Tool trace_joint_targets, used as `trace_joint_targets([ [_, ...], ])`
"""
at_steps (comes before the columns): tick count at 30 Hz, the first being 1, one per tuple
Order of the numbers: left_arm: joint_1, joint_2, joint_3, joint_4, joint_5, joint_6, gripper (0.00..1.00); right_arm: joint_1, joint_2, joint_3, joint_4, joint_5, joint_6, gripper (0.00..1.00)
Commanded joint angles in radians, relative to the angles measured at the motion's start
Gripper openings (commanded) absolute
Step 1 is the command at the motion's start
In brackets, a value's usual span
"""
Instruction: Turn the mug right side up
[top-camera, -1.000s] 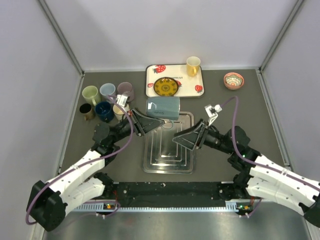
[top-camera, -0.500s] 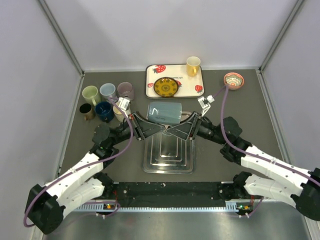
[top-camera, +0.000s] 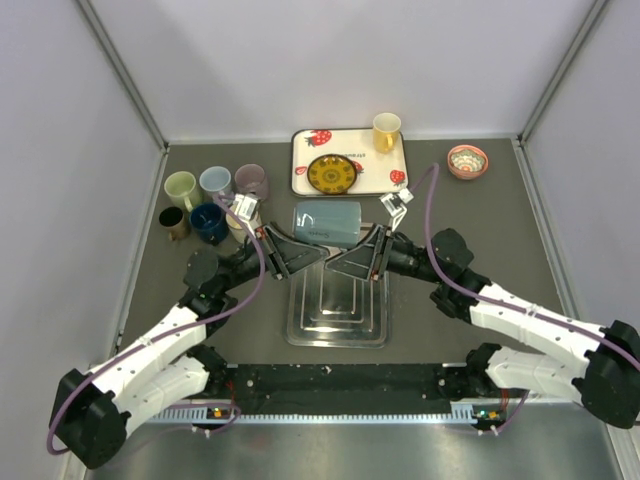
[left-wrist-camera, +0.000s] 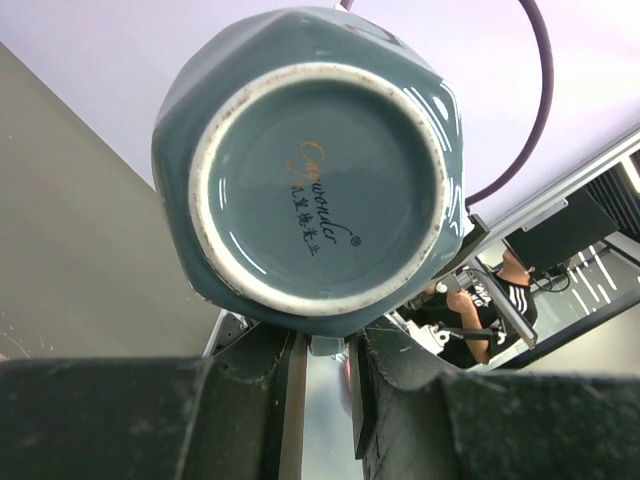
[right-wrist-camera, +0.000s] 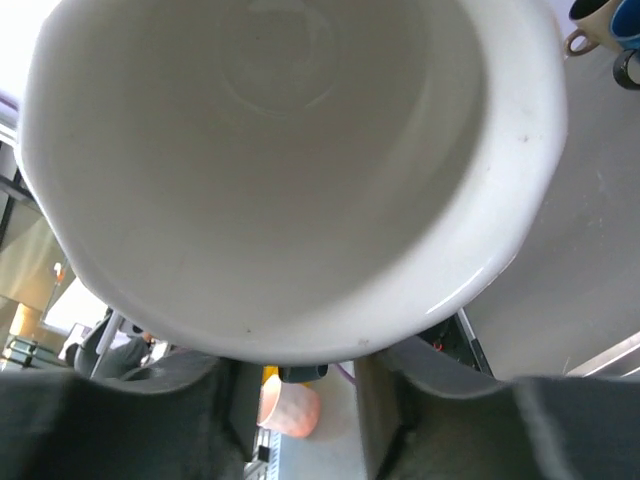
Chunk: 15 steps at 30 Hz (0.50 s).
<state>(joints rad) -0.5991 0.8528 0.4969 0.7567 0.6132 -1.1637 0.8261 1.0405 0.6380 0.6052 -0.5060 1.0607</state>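
Observation:
The grey-blue mug (top-camera: 328, 222) lies on its side in the air above the metal tray (top-camera: 340, 318). My left gripper (top-camera: 320, 252) is shut on the handle under the mug's body. The left wrist view shows the mug's glazed base (left-wrist-camera: 315, 160) with a white ring, just above my left gripper (left-wrist-camera: 328, 350). From the opposite side my right gripper (top-camera: 340, 264) comes up to the mug's mouth. The right wrist view is filled by the mug's white inside (right-wrist-camera: 280, 150). Below the rim, my right gripper (right-wrist-camera: 305, 385) is closing, a finger on each side of the handle with gaps showing.
Several mugs (top-camera: 215, 200) cluster at the back left. A strawberry-printed tray (top-camera: 305, 140) at the back holds a yellow plate (top-camera: 332, 173) and a yellow mug (top-camera: 386, 131). A small patterned bowl (top-camera: 467, 160) sits at the back right. Walls close in both sides.
My right arm has swung left and forward to the mug's open end, and its jaws have narrowed around the handle. The left gripper keeps hold of the mug, nearly still.

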Motion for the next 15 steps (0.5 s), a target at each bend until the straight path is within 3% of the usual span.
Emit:
trace_joint_targets([
  [1,-0.011,-0.017,0.014,0.110,0.043,0.022,0.00,-0.008,0.007,0.072,0.105,-0.009,0.013,0.33],
  [5,-0.011,-0.017,0.014,0.107,0.048,0.025,0.00,-0.010,0.004,0.072,0.110,0.009,0.018,0.20],
  [9,-0.011,-0.023,0.009,0.093,0.043,0.036,0.00,-0.010,-0.013,0.080,0.081,0.059,-0.005,0.00],
  [13,-0.011,-0.054,0.015,0.014,0.022,0.090,0.00,-0.008,-0.037,0.115,-0.053,0.089,-0.092,0.00],
  [14,-0.011,-0.069,0.014,0.000,0.013,0.096,0.04,-0.010,-0.052,0.121,-0.082,0.095,-0.111,0.00],
  [15,-0.011,-0.077,0.012,-0.028,-0.015,0.102,0.16,-0.010,-0.060,0.129,-0.105,0.103,-0.128,0.00],
])
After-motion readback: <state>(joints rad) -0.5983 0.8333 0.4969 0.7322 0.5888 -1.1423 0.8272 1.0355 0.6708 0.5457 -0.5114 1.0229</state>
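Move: My right fingers stand open around the grey-blue mug's handle, whose middle is about 2 cm ahead and 1 cm left of my right hand. The mug body lies on its side some 7 cm ahead and a little above, its mouth to my right. The metal tray's middle is about 3 cm ahead, 2 cm right and 28 cm down; the cream mug is about 18 cm ahead, 18 cm left and 24 cm down. My left hand already grips the handle, about 1 cm to its right. I shut my right fingers on the mug's handle, from under half open to nearly closed, and they stop short of fully shut with the handle pinched between them. The right hand otherwise stays where it is, within about 0.5 cm and with hardly any turn. My left hand holds still and keeps its own grip on the handle. ##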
